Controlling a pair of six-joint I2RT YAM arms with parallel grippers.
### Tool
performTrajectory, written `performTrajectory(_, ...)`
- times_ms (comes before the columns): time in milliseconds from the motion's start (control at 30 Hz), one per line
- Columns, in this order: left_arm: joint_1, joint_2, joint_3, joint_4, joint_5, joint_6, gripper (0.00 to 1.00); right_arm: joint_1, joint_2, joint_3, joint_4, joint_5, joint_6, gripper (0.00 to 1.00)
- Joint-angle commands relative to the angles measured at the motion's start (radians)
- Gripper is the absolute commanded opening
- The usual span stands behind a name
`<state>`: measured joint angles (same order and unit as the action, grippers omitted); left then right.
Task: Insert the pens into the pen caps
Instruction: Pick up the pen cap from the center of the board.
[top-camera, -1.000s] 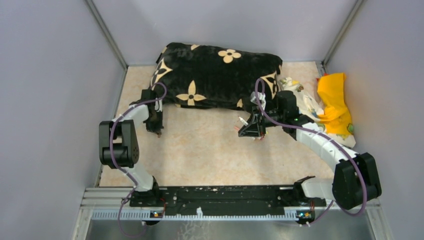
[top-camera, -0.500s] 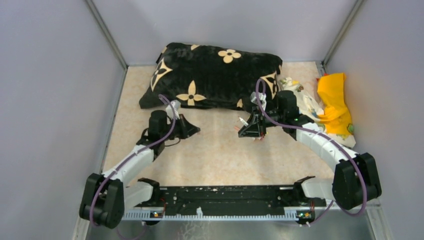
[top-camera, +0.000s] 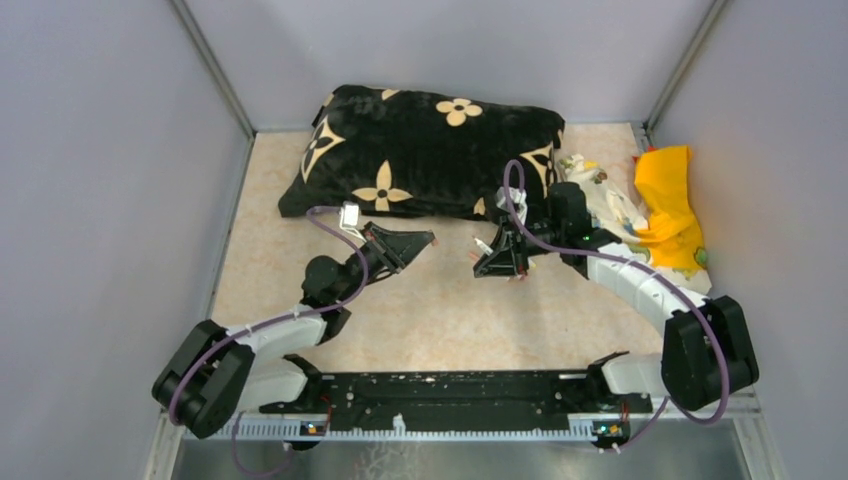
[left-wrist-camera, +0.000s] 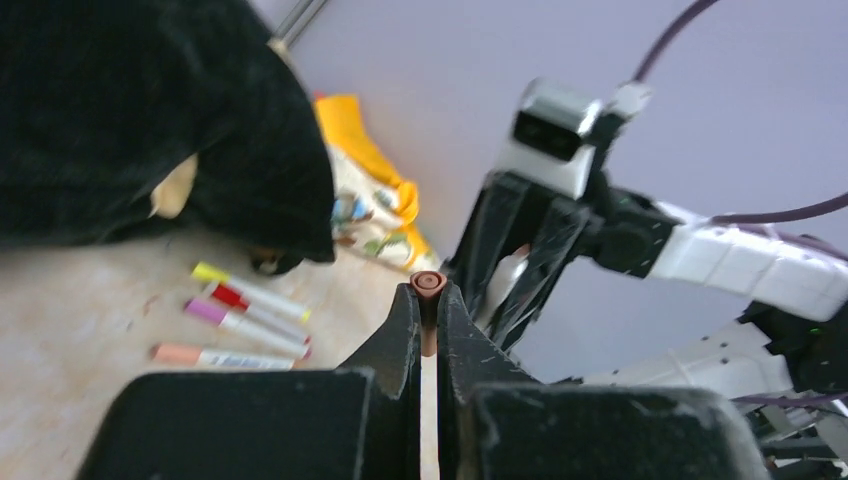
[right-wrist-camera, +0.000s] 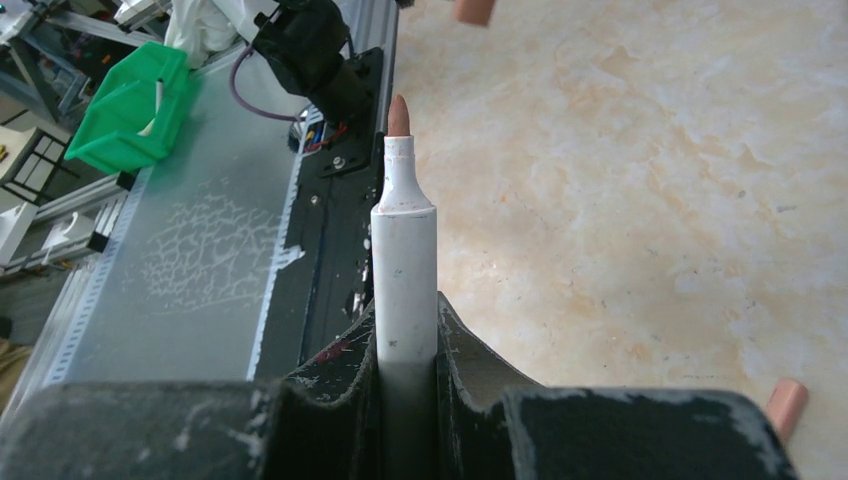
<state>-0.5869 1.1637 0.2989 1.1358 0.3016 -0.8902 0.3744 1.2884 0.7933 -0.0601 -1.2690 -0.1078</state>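
My left gripper (left-wrist-camera: 428, 300) is shut on a small brown pen cap (left-wrist-camera: 428, 284), whose open end faces away from the camera. In the top view this gripper (top-camera: 424, 240) hangs in front of the cushion, pointing right. Just to its right, my right gripper (top-camera: 493, 256) points left at it. The right gripper (right-wrist-camera: 406, 322) is shut on a white pen (right-wrist-camera: 405, 250) with a bare brown tip (right-wrist-camera: 399, 115). The held cap shows blurred (right-wrist-camera: 474, 9) beyond that tip, apart from it. Several capped pens (left-wrist-camera: 240, 322) lie side by side on the floor by the cushion's corner.
A black cushion (top-camera: 430, 150) with cream flowers fills the back of the floor. A patterned cloth (top-camera: 600, 190) and a yellow cloth (top-camera: 672, 200) lie at the back right. One capped pen on the floor has a pinkish cap. A green bin (right-wrist-camera: 130, 115) stands beyond the arms' base rail.
My left arm has swung from the cushion's left end to the middle, bringing the cap close to the pen tip. The right arm has barely moved.
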Motion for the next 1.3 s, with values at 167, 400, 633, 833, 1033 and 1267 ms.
performTrajectory(167,-0.172,0.102,0.072,0.349,-0.241,0.101,0.00,0.048,0.010,0.001,0.051,0.004,0.008,0.00)
performTrajectory(400,-0.250,0.208,0.112,0.444,-0.335,0.137,0.00,0.054,0.013,-0.020,0.135,0.027,0.076,0.00)
performTrajectory(633,-0.279,0.253,0.134,0.467,-0.352,0.141,0.00,0.057,0.012,-0.020,0.141,0.038,0.086,0.00)
performTrajectory(833,-0.283,0.259,0.137,0.466,-0.353,0.136,0.00,0.057,0.012,-0.020,0.144,0.043,0.094,0.00)
performTrajectory(1033,-0.286,0.267,0.138,0.469,-0.348,0.127,0.00,0.056,0.010,-0.019,0.148,0.046,0.099,0.00)
performTrajectory(1267,-0.292,0.284,0.138,0.486,-0.343,0.112,0.00,0.056,0.011,-0.020,0.157,0.057,0.100,0.00)
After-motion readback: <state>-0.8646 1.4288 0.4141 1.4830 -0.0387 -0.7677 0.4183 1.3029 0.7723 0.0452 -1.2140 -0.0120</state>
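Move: The left hand already holds the salmon pen cap; the bare tip of the white pen in the right hand is about 8 cm to its right, roughly 1 cm back and 2 cm higher. From the left hand, the capped pens on the board centre some 16 cm right, 7 cm ahead and 23 cm down. From the right hand, the cap is about 11 cm left, 4 cm ahead and 4 cm above. The left hand, fingers staying shut on the cap, carries it up about 5 cm and to the right towards the pen tip, tipping its fingers up some 10 degrees, then sinks a little over a centimetre as the rightward travel reaches about 5.5 cm and it all but stops with the cap's mouth close at the tip. The right hand keeps its grip on the pen and eases about 1 cm left to meet the cap; whether cap and tip touch can't be seen. ##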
